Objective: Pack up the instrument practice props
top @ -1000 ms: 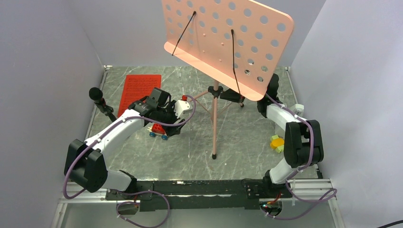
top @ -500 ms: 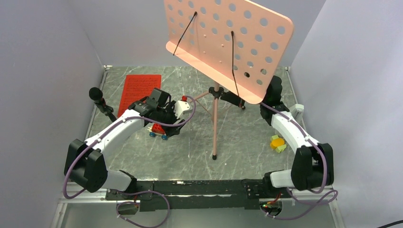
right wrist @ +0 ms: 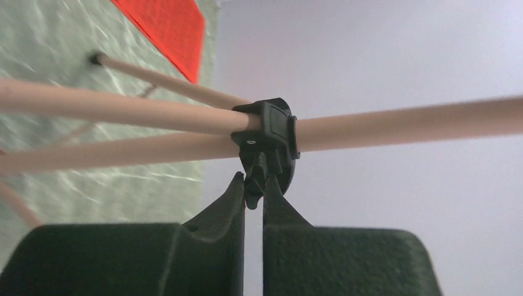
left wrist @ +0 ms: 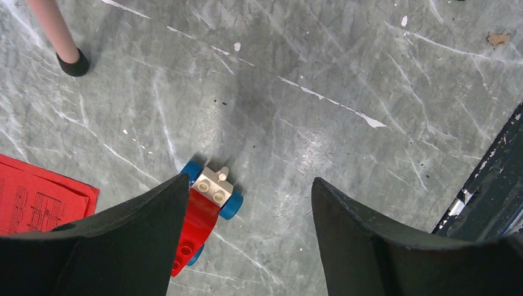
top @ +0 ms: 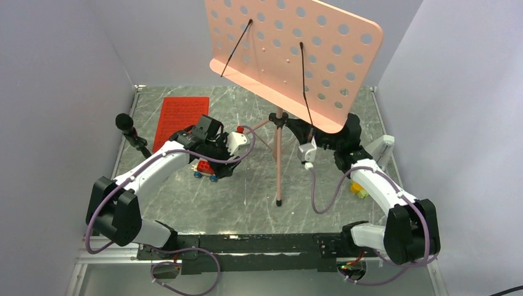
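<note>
The salmon-pink music stand [top: 290,55] stands mid-table on its tripod, its holed desk filling the top of the overhead view. My right gripper [top: 291,128] reaches to the hub where the legs meet and is shut on the black clamp knob [right wrist: 266,132], its fingertips [right wrist: 254,185] pinching the knob's lower tab. The red sheet of notes [top: 179,117] lies flat at the back left, also showing in the left wrist view [left wrist: 37,200]. A grey-white wedge, seemingly the metronome [top: 385,147], stands by the right wall. My left gripper [left wrist: 250,185] hangs open over the table.
A small red toy car with blue wheels [left wrist: 206,213] lies under my left finger [left wrist: 142,234]. A black microphone on a stand [top: 126,123] is at the left edge. A yellow-green toy [top: 358,188] lies behind my right arm. One stand foot [left wrist: 74,61] rests nearby.
My right arm turned its gripper at the stand's hub and shut on the black clamp knob. The stand's desk shifted slightly left. The left arm stayed put.
</note>
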{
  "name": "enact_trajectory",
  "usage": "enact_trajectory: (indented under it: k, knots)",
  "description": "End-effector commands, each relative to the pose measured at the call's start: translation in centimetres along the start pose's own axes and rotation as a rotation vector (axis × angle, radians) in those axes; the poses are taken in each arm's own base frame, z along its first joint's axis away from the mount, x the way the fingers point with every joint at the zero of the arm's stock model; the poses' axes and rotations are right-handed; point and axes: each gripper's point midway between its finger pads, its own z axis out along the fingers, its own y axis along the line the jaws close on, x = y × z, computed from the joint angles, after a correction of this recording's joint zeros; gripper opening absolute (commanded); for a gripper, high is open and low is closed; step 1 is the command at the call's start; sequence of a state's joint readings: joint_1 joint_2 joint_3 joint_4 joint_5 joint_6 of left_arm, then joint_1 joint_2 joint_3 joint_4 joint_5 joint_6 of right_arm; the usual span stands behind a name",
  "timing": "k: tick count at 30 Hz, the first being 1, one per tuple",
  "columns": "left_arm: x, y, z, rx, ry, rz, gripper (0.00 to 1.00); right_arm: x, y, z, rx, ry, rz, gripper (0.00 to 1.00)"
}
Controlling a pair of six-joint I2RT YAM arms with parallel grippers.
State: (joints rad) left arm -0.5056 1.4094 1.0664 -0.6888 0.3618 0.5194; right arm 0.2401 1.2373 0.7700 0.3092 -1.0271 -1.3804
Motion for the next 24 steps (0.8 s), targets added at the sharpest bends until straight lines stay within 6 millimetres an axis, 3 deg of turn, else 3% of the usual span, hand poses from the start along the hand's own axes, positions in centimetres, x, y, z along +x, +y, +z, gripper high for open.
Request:
enact_trajectory:
  k: [1,3,7,10,11,15,17,18,20,22,24]
  knots:
    - [-2.4,0.7,-0.5,-0.017,-0.072,0.039,0.77,-0.7,-0.6,-0.2,0.022,0.018,-0.513,0.23]
    - [-2.6,0.6,-0.5,-0.015,-0.086,0.040,0.77,-0.6,-0.6,-0.4,0.034,0.036,-0.539,0.43]
    - [-3.5,0.8,-0.6,-0.024,-0.125,0.049,0.77,-0.7,-1.2,-2.2,0.088,0.126,-0.478,0.55]
    - [-4.2,0.9,-0.9,-0.027,-0.155,0.048,0.77,-0.9,-0.7,-4.1,0.129,0.208,-0.303,0.63]
    - [-4.4,0.9,-1.0,-0.028,-0.166,0.050,0.77,-1.1,-0.6,-4.8,0.158,0.236,-0.217,0.70]
    - [-5.1,0.7,-1.1,-0.021,-0.199,0.042,0.77,-0.9,1.3,-7.5,0.271,0.358,0.286,0.82]
    - [-5.1,0.8,-0.8,-0.027,-0.202,0.020,0.78,0.0,1.9,-8.8,0.358,0.452,0.601,0.82]
    - [-5.1,0.8,-0.7,-0.026,-0.202,0.014,0.78,0.9,1.0,-9.8,0.454,0.527,0.772,0.81]
    - [-5.1,0.6,-0.6,-0.016,-0.202,0.006,0.78,1.9,2.3,-11.0,0.535,0.634,1.153,0.80]
    - [-5.2,0.6,-0.6,-0.012,-0.210,-0.005,0.78,1.4,4.1,-10.8,0.566,0.620,1.512,0.77]
    - [-5.5,0.5,-0.6,-0.010,-0.224,-0.020,0.78,0.9,4.0,-10.2,0.604,0.528,1.683,0.78]
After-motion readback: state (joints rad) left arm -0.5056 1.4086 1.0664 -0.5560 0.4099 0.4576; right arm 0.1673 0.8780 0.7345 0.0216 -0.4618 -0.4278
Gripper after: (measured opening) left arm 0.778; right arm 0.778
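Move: At the stand's black hub knob, the right hand's nearly shut fingertips still have their pinch, with the hub itself about 3 cm farther left, 1 cm ahead and level in height. The metronome stands some 32 cm to the right and 2 cm back, 18 cm lower; the orange-green toy is about 26 cm right, 11 cm back and 24 cm below. From the left hand the hub lies roughly 18 cm right, 9 cm ahead and 15 cm up. Opening wide, the right fingers let go of the knob as their twist runs on some 20 degrees; the hand then pulls away rightward from the hub about 10 cm, dipping back towards the base before coming forward again, while the wrist untwists and swings clockwise until the fingers point forward-left. The left hand, open and empty, eases about 3 cm right, forward and up from the toy car. ##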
